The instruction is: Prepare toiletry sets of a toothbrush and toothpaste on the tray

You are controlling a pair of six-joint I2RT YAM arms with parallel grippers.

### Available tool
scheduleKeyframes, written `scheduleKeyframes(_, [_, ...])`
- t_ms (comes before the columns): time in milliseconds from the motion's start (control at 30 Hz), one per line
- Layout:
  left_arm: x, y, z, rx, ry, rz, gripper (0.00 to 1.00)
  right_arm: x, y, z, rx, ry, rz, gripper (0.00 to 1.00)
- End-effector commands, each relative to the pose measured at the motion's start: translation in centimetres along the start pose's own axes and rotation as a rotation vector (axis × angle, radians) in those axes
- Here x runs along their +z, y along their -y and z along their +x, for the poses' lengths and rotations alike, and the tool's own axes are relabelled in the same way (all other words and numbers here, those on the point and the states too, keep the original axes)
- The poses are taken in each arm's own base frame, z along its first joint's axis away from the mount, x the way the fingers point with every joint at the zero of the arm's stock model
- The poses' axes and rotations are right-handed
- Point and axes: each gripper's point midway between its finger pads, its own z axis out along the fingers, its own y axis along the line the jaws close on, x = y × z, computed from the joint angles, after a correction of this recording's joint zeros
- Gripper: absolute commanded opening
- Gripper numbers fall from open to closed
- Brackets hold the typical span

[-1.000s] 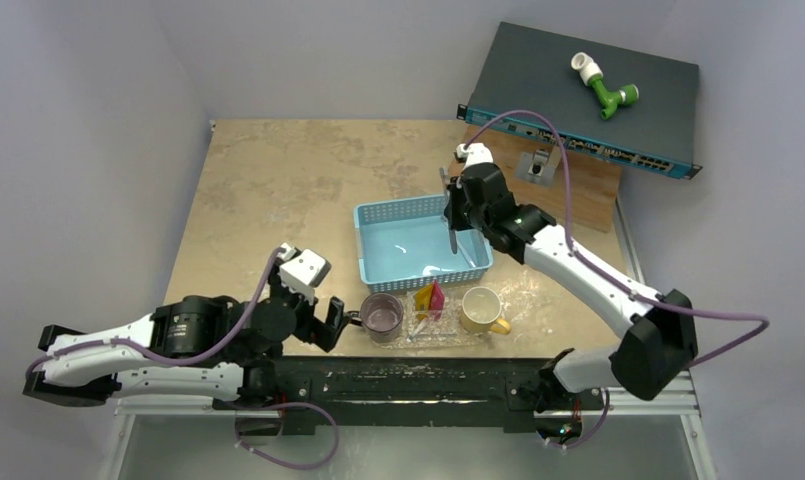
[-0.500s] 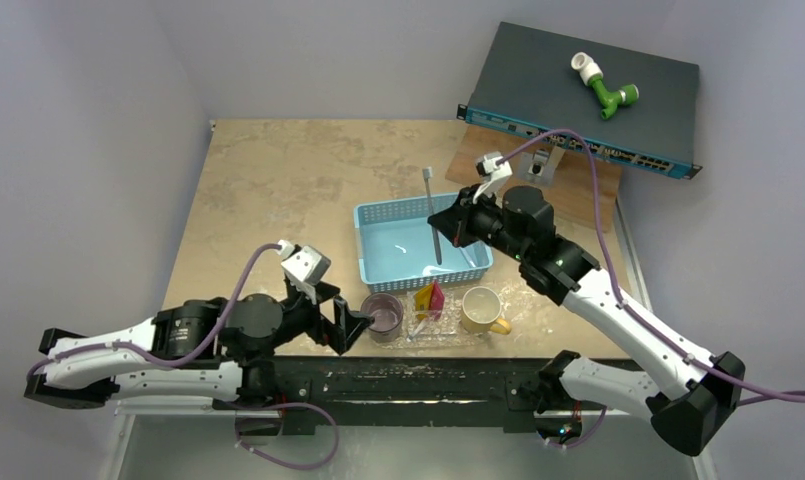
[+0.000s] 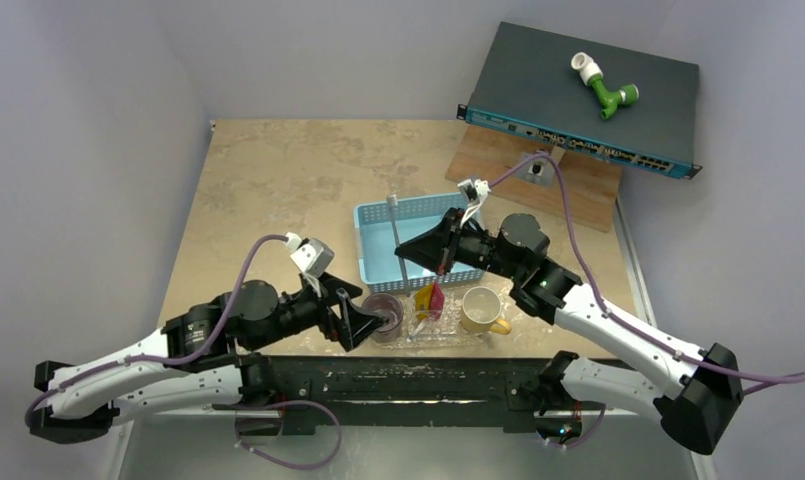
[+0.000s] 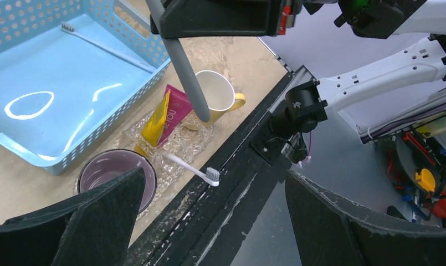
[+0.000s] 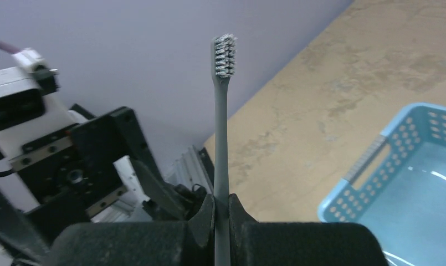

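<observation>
The clear glittery tray point(image 3: 448, 330) lies at the near table edge, between a purple cup and a yellow mug. On it lean the yellow-orange toothpaste point(image 3: 424, 300) and the pink toothpaste point(image 3: 437, 295), also seen in the left wrist view as yellow point(image 4: 155, 119) and pink point(image 4: 177, 108). A white toothbrush point(image 4: 190, 168) lies on the tray, its head over the near edge. My right gripper point(image 3: 402, 248) is shut on a grey toothbrush point(image 5: 221, 127), held upright over the basket's near-left part. Another grey toothbrush point(image 4: 107, 47) lies in the basket. My left gripper point(image 3: 363, 312) is open and empty beside the cup.
A light-blue lattice basket point(image 3: 370, 245) stands behind the tray. The purple cup point(image 3: 383, 315) is left of the tray and the yellow mug point(image 3: 481, 310) is right of it. A network switch point(image 3: 578, 95) with a green pipe fitting point(image 3: 606, 88) sits at the back right on a wooden board.
My right gripper has swung the grey toothbrush leftward and nearer across the basket. My left arm has reached right, up to the purple cup.
</observation>
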Motion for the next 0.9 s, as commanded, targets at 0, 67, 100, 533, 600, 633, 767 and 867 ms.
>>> scheduleKeyframes(0, [0.1, 2.5, -1.2, -0.056, 0.038, 0.164, 0.95, 0.1, -5.5, -1.8, 0.045, 0.108, -0.234, 0.0])
scheduleKeyframes(67, [0.1, 2.6, -1.5, -0.065, 0.055, 0.183, 0.94, 0.1, -6.4, -1.8, 0.075, 0.125, -0.276, 0.0])
scheduleKeyframes(100, [0.0, 2.7, -1.5, -0.069, 0.052, 0.202, 0.94, 0.2, -6.6, -1.7, 0.087, 0.132, -0.287, 0.0])
scheduleKeyframes(533, [0.2, 3.1, -2.4, -0.151, 0.077, 0.324, 0.79, 0.2, -9.4, -2.4, 0.238, 0.278, -0.368, 0.0])
scheduleKeyframes(600, [0.3, 3.2, -2.4, -0.161, 0.072, 0.335, 0.75, 0.1, -9.4, -2.7, 0.258, 0.31, -0.359, 0.0])
scheduleKeyframes(633, [0.4, 3.2, -2.3, -0.165, 0.07, 0.342, 0.74, 0.1, -9.5, -2.8, 0.262, 0.323, -0.356, 0.0])
scheduleKeyframes(767, [0.4, 3.5, -2.4, -0.179, 0.069, 0.364, 0.68, 0.2, -9.5, -3.1, 0.278, 0.358, -0.344, 0.0])
scheduleKeyframes(867, [0.3, 3.7, -2.6, -0.186, 0.075, 0.38, 0.65, 0.3, -9.6, -3.2, 0.283, 0.376, -0.338, 0.0])
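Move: I still pinch the grey toothbrush near its middle in my right hand. My left fingers lie about 10 cm back, 5 cm left and slightly below that hand; the blue basket is some 7 cm ahead of it and 24 cm down. From my left hand the brush's middle is 10 cm ahead, 4 cm right, slightly higher; the purple cup 2 cm ahead, 4 cm right, 19 cm down, the toothpaste 4 cm ahead, 13 cm right, 18 cm down. I raise my right hand about 6 cm while drawing it back nearly as far and a little left, tipping its fingers upward almost 30 degrees, so that the brush's free handle end comes to my left gripper. My left hand eases up and right about 2 cm each, its fingers tilting up and turning slightly clockwise, and starts closing them about the handle, still clear of it. ##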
